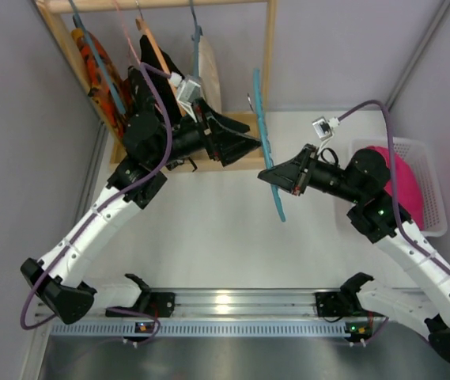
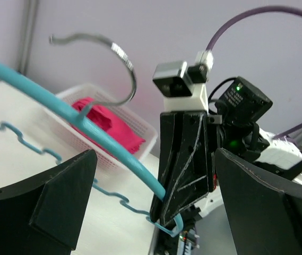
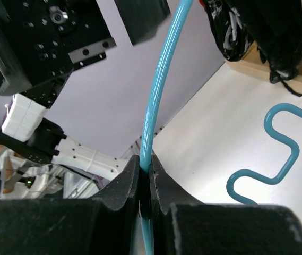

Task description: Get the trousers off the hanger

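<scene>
A bare teal hanger [image 1: 268, 150] with a wavy lower bar and a metal hook [image 2: 124, 58] hangs in the air at mid-table; no cloth is on it. My right gripper [image 1: 276, 176] is shut on its curved upper arm [image 3: 158, 90], the bar pinched between the fingers [image 3: 124, 186]. My left gripper [image 1: 248, 142] stands wide open just left of the hanger, touching nothing; the teal bar [image 2: 60, 103] crosses in front of its spread fingers. A pink garment [image 1: 402, 182] lies in the white basket [image 1: 434, 190]; I cannot tell whether it is the trousers.
A wooden clothes rack [image 1: 268, 47] stands at the back with several hangers, an orange garment [image 1: 98, 71] and dark cloth [image 3: 257, 32] over its base. The basket sits at the right edge. A metal rail [image 1: 232, 305] runs along the near edge.
</scene>
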Controlling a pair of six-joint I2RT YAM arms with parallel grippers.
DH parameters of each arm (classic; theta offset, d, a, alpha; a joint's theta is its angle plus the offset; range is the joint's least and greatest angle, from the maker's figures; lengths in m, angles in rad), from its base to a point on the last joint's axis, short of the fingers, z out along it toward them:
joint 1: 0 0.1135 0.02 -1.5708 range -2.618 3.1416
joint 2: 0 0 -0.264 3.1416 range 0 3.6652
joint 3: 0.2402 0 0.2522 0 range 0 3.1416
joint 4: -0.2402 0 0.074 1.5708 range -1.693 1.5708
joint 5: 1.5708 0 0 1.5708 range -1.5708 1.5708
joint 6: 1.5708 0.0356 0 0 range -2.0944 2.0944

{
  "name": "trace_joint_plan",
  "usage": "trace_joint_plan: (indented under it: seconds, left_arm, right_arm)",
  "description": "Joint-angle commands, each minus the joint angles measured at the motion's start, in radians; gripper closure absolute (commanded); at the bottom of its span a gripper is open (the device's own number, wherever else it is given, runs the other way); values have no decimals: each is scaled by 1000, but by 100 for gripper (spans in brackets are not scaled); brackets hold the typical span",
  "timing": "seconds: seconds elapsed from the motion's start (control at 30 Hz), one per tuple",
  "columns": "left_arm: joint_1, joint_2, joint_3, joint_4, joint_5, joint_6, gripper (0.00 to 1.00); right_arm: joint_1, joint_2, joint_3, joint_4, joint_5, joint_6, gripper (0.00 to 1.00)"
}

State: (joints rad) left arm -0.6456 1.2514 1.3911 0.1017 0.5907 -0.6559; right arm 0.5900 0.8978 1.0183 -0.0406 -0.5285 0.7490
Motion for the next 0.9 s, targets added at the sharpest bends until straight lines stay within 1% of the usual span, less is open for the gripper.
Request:
trace_joint_plan:
  seconds: [0.0,0.17,0.27,0.37,0.47,0.57,0.7,0.8,0.87]
  left_arm:
    - [60,-46,80,9,18,64,1]
    - [148,-81,131,9,21,70,1]
    - [217,-89,180,10,8,64,1]
    - [251,-109,194,10,-5,58,1]
    - [277,-133,163,9,-12,24,1]
    - [304,-164,128,10,-28,21,1]
    - [327,-187,108,10,-29,24,1]
    - [327,-187,108,9,-31,30,1]
    - [328,-185,108,10,-31,29,1]
  right_arm:
    - [-9,38,83,117,-50,101,100]
    - [-13,87,115,192,-59,171,100]
    - [-28,141,147,245,-79,231,100]
    - [-64,217,196,297,-105,305,100]
    - [-102,302,270,340,-123,368,100]
    - [-151,384,364,338,-134,411,100]
    - [-200,507,557,306,-166,424,100]
    - [-216,570,669,282,-182,417,100]
    - [-216,593,701,274,-182,420,100]
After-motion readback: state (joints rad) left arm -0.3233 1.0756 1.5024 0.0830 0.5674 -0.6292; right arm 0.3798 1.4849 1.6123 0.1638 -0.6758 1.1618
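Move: From the right hand, which already grips the empty blue hanger, the free stretch of rack rail lies about 26 cm ahead, 7 cm left and 18 cm up. The rack's right post stands some 26 cm ahead, straight in line, its middle about 8 cm lower than the hand; the cream trousers hang about 23 cm ahead and 13 cm left, near hand height. From the left hand, that rail stretch is roughly 24 cm ahead, 3 cm left and 12 cm up. Forward and up towards the rack rail, after a short slow drift left, the right hand carries the empty blue hanger some 15 cm out and 11 cm higher, keeping its pinch and tipping its fingertips up about 15 degrees. The left hand, empty and wide open, backs away from the hanger to the left and up, swinging about 20 degrees counter-clockwise. ##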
